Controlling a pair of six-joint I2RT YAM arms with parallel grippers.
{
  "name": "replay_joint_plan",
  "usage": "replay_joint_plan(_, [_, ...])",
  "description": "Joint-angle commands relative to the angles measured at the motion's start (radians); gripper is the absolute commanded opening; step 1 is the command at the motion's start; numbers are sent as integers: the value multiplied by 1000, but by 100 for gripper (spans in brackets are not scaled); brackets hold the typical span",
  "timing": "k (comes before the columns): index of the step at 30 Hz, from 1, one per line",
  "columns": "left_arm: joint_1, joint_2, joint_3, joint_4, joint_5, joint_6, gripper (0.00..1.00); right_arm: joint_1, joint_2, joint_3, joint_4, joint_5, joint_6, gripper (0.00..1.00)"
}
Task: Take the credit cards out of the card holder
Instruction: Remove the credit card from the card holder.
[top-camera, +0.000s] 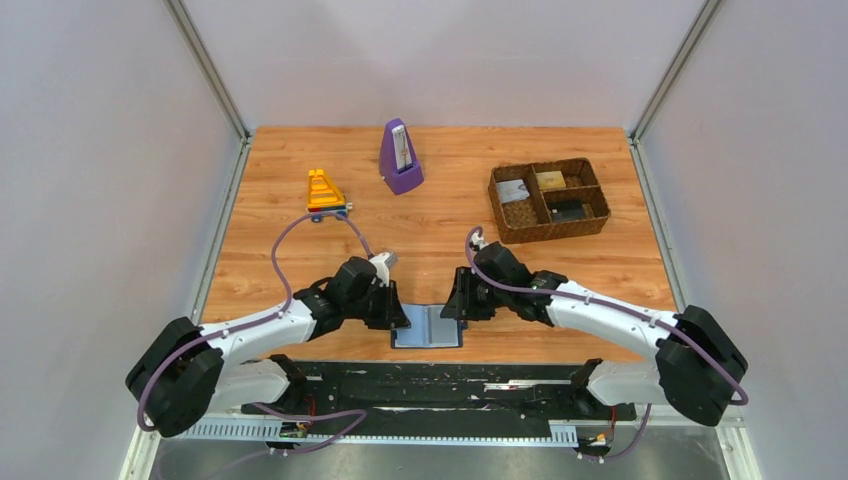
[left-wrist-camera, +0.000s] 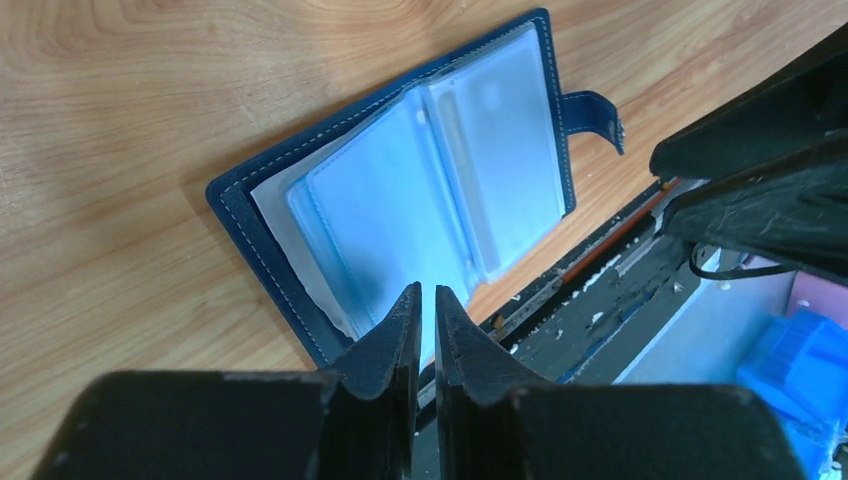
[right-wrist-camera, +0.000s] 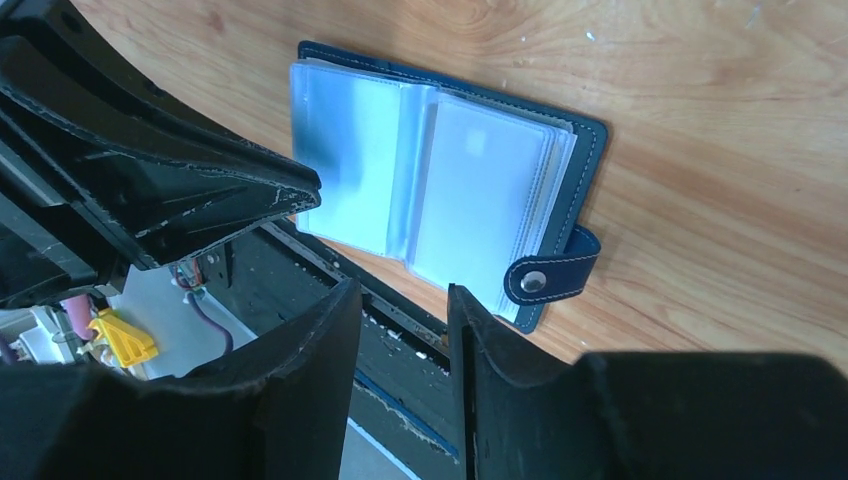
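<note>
The card holder (top-camera: 428, 326) lies open at the table's near edge, dark cover down and blue-grey sleeve pages up. It also shows in the left wrist view (left-wrist-camera: 420, 190) and the right wrist view (right-wrist-camera: 430, 190), strap with snap (right-wrist-camera: 545, 280) at its right. A pale card shape shows through the right-hand sleeve (right-wrist-camera: 480, 190). My left gripper (top-camera: 398, 315) (left-wrist-camera: 427, 290) is shut and empty, just above the holder's left edge. My right gripper (top-camera: 457, 303) (right-wrist-camera: 400, 290) is open and empty over its right edge. A dark credit card (top-camera: 567, 211) lies in the basket.
A brown woven basket (top-camera: 548, 228) stands at the back right, also holding a greyish-white card (top-camera: 513, 190) and a gold-tan card (top-camera: 550, 180). A purple metronome (top-camera: 400, 157) and an orange-yellow toy (top-camera: 324, 192) stand at the back. The black base rail (top-camera: 440, 378) runs along the near edge.
</note>
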Motion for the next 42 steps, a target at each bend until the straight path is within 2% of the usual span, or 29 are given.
replay_joint_plan(1, [-2,33,-15,83,-14,0,17,34,52,18,57,83,62,39])
replay_joint_plan(18, [-2,87,-84,164,-30,-26,17,37,223,2,145,53,35,40])
replay_joint_plan(32, [-1,78,-96,167,-24,-33,16,56,233,13,92,129,34,40])
replay_joint_plan(42, [-2,82,-104,179,-21,-38,16,71,261,13,180,34,36,40])
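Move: The open card holder lies flat on the table between the hands. Its middle is about 4 cm to the right hand's left, level with it and some 6 cm below; its strap is about 4 cm to that hand's right, 1 cm ahead. The basket stands roughly 28 cm farther out and 25 cm to the right of the right hand. From the left hand, the holder's middle is about 4 cm right, 1 cm ahead and 3 cm down. Onto the holder's right page the right hand sinks about 6 cm, fingers tipping a little steeper and staying part open, one over the page and the other at the sleeves' outer edge; low down it then pushes that edge about 1 cm left. The nearly shut left hand drops about 3 cm onto the left page, then stays there, holding it down. ##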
